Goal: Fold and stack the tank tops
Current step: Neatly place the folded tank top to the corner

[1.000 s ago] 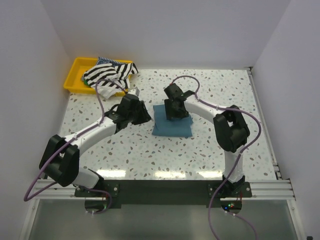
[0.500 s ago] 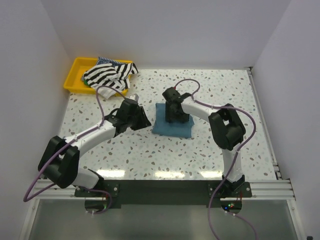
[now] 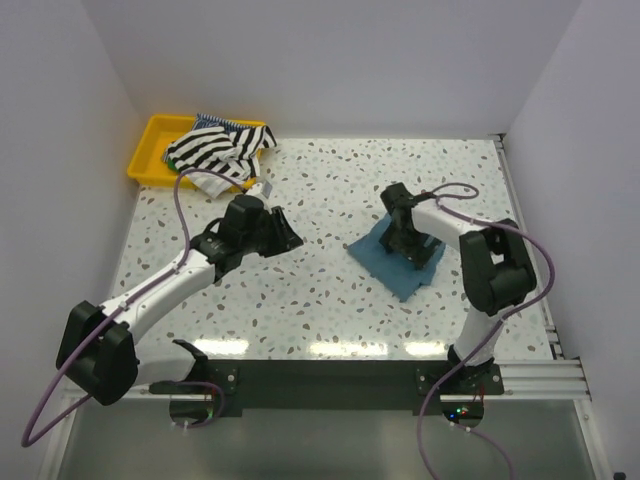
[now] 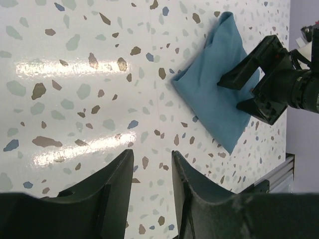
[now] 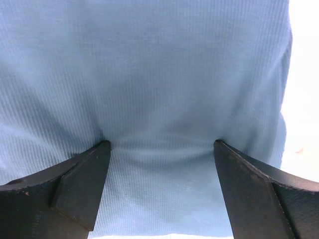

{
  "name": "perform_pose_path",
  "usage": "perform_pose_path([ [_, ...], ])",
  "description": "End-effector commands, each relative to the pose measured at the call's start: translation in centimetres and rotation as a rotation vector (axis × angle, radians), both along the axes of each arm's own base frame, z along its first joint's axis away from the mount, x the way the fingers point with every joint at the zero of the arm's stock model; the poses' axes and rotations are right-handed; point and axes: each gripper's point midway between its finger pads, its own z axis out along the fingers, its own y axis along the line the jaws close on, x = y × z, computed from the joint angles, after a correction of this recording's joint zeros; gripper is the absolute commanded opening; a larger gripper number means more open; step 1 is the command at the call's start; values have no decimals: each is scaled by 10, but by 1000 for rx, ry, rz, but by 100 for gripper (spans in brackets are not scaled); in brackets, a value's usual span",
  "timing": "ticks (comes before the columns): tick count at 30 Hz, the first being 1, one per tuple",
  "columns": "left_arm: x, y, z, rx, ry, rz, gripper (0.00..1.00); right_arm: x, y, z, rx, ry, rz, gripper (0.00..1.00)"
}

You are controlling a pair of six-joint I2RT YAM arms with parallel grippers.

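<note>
A folded teal-blue tank top (image 3: 385,262) (image 4: 219,84) lies askew right of the table's middle. My right gripper (image 3: 404,240) (image 5: 159,149) stands on it, open wide, with both fingertips (image 5: 94,162) pressed into the cloth, which fills the right wrist view. My left gripper (image 3: 288,238) (image 4: 152,167) hovers over bare table to the left of the top, open with nothing between its fingers. A black-and-white striped tank top (image 3: 218,150) is heaped in the yellow tray, spilling over its front rim. A finely blue-striped edge (image 3: 222,122) shows behind it.
The yellow tray (image 3: 150,150) sits at the far left corner against the left wall. White walls close the table on three sides. A metal rail (image 3: 525,240) runs along the right edge. The right arm's black wrist (image 4: 279,84) shows in the left wrist view.
The right gripper slid the folded teal top to the right and turned it, and its jaws spread wider. The left arm drew back slightly to the left.
</note>
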Motion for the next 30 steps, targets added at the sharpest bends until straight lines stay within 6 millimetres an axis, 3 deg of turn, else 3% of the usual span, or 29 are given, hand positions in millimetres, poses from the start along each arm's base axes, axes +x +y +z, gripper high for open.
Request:
perform_pose_path([
  [1,-8,-3,16,-28,-29,-49,41,-57,-59,-3,-100,170,-232,89],
  [7,-14,-7,24,-57,-37,-89,41,-99,-109,-3,-59,244,-439,90],
  [13,-18,-13,32,-81,-46,-124,40,-120,-152,0,-4,213,-615,90],
  [22,-21,-17,38,-101,-51,-155,40,-121,-213,14,0,160,-748,90],
  [30,-21,-19,46,-108,-68,-169,40,-118,-250,19,-32,125,-801,90],
])
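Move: My right hand has its spread fingertips down on the folded tank top, whose middle is practically under it, about 1 cm below. The spot for it, near the table's right near corner, is about 12 cm back and 21 cm to the right; the corner itself is some 26 cm back and 34 cm right. From my left hand, that spot is about 12 cm back, 46 cm right and 15 cm below. I keep my right fingertips, still wide open, resting on the folded tank top and drag it level across the table, some 23 cm to the right and 13 cm back towards the near corner, turning the hand about 45 degrees clockwise as it goes and slowing at the end. My left hand stays clear and empty, easing about 3 cm back and up. ##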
